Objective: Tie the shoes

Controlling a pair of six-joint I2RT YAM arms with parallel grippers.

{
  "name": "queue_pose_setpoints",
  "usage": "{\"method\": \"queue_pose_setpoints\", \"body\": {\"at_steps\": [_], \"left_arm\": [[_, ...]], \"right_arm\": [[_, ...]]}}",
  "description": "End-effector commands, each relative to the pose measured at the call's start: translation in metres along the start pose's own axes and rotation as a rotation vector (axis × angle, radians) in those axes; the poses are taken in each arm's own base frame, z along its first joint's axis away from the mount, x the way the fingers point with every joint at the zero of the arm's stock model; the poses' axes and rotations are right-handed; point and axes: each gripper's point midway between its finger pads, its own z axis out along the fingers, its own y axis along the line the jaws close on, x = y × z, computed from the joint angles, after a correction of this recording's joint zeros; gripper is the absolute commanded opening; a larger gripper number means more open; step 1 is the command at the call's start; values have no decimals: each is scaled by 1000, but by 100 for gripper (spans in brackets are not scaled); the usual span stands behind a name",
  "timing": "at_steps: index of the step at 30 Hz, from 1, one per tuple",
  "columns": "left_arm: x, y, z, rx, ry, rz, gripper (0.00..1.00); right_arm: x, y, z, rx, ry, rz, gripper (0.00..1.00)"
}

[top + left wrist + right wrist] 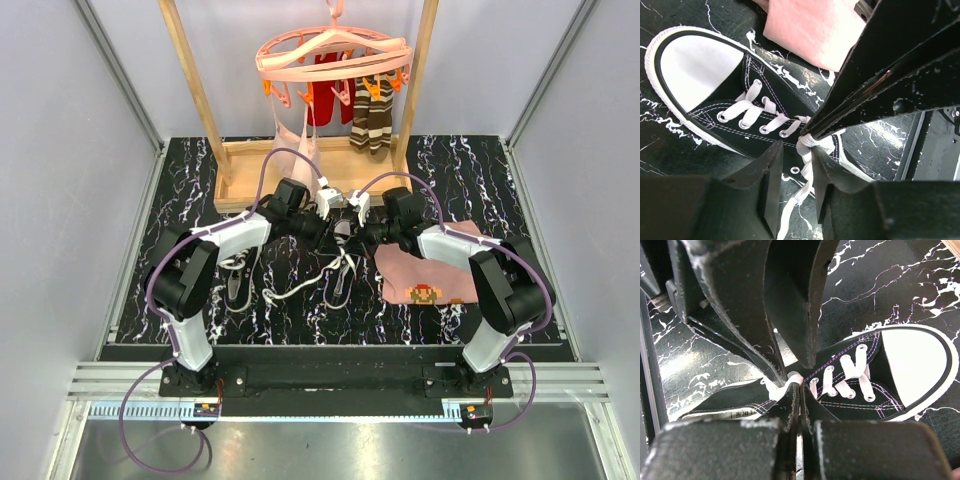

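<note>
A black canvas shoe (747, 97) with a white toe cap (912, 365) lies on the marbled table, its white laces (752, 115) threaded through the eyelets. My right gripper (800, 386) is shut, its tips pinching the white lace where it crosses at the top of the lacing. My left gripper (799, 149) stands open just beside it. A loose lace end (805, 170) hangs between its fingers and touches the right-hand one. From above, both grippers (345, 236) meet over this shoe (340, 278) and hide part of it. The other shoe (238, 280) lies to the left, under the left arm.
A pink cloth (430, 268) with a pixel figure lies right of the shoes, under the right arm. At the back stands a wooden rack (300, 170) whose pink hanger (335, 55) carries striped socks (372, 115). Grey walls enclose the black marbled tabletop (180, 170).
</note>
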Motion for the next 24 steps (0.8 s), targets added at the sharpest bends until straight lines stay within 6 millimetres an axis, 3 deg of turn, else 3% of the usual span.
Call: {"method": "queue_pose_setpoints", "body": {"at_steps": [1, 7, 14, 17, 19, 24], "left_arm": [[-33, -11, -2, 45, -90, 73, 28], [-32, -11, -4, 49, -92, 71, 0], [-30, 1, -19, -36, -115, 38, 0], [-30, 1, -23, -56, -137, 34, 0], [-31, 3, -24, -72, -149, 10, 0], [-27, 3, -22, -47, -140, -23, 0]], "right_arm": [[-22, 8, -5, -7, -54, -53, 0], [-22, 9, -6, -11, -50, -50, 1], [-19, 11, -11, -9, -21, -38, 16], [-19, 13, -17, -6, 1, -20, 24], [-19, 13, -21, -3, 14, -8, 37], [-27, 18, -35, -10, 37, -34, 48]]}}
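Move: The white lace loop that both hands work on sits between the left hand's part-open tips, within about 1 cm, and is already pinched by the right hand's shut tips. The black shoe's middle lies some 4 cm back and 4 cm below the left hand, level sideways. The pink shirt's middle lies about 28 cm to the left hand's right and 4 cm back; the trailing lace end about 20 cm left and 14 cm back. Left fingers shut on the loop and edge left about 1.5 cm; right fingers open and back off 2 cm. ##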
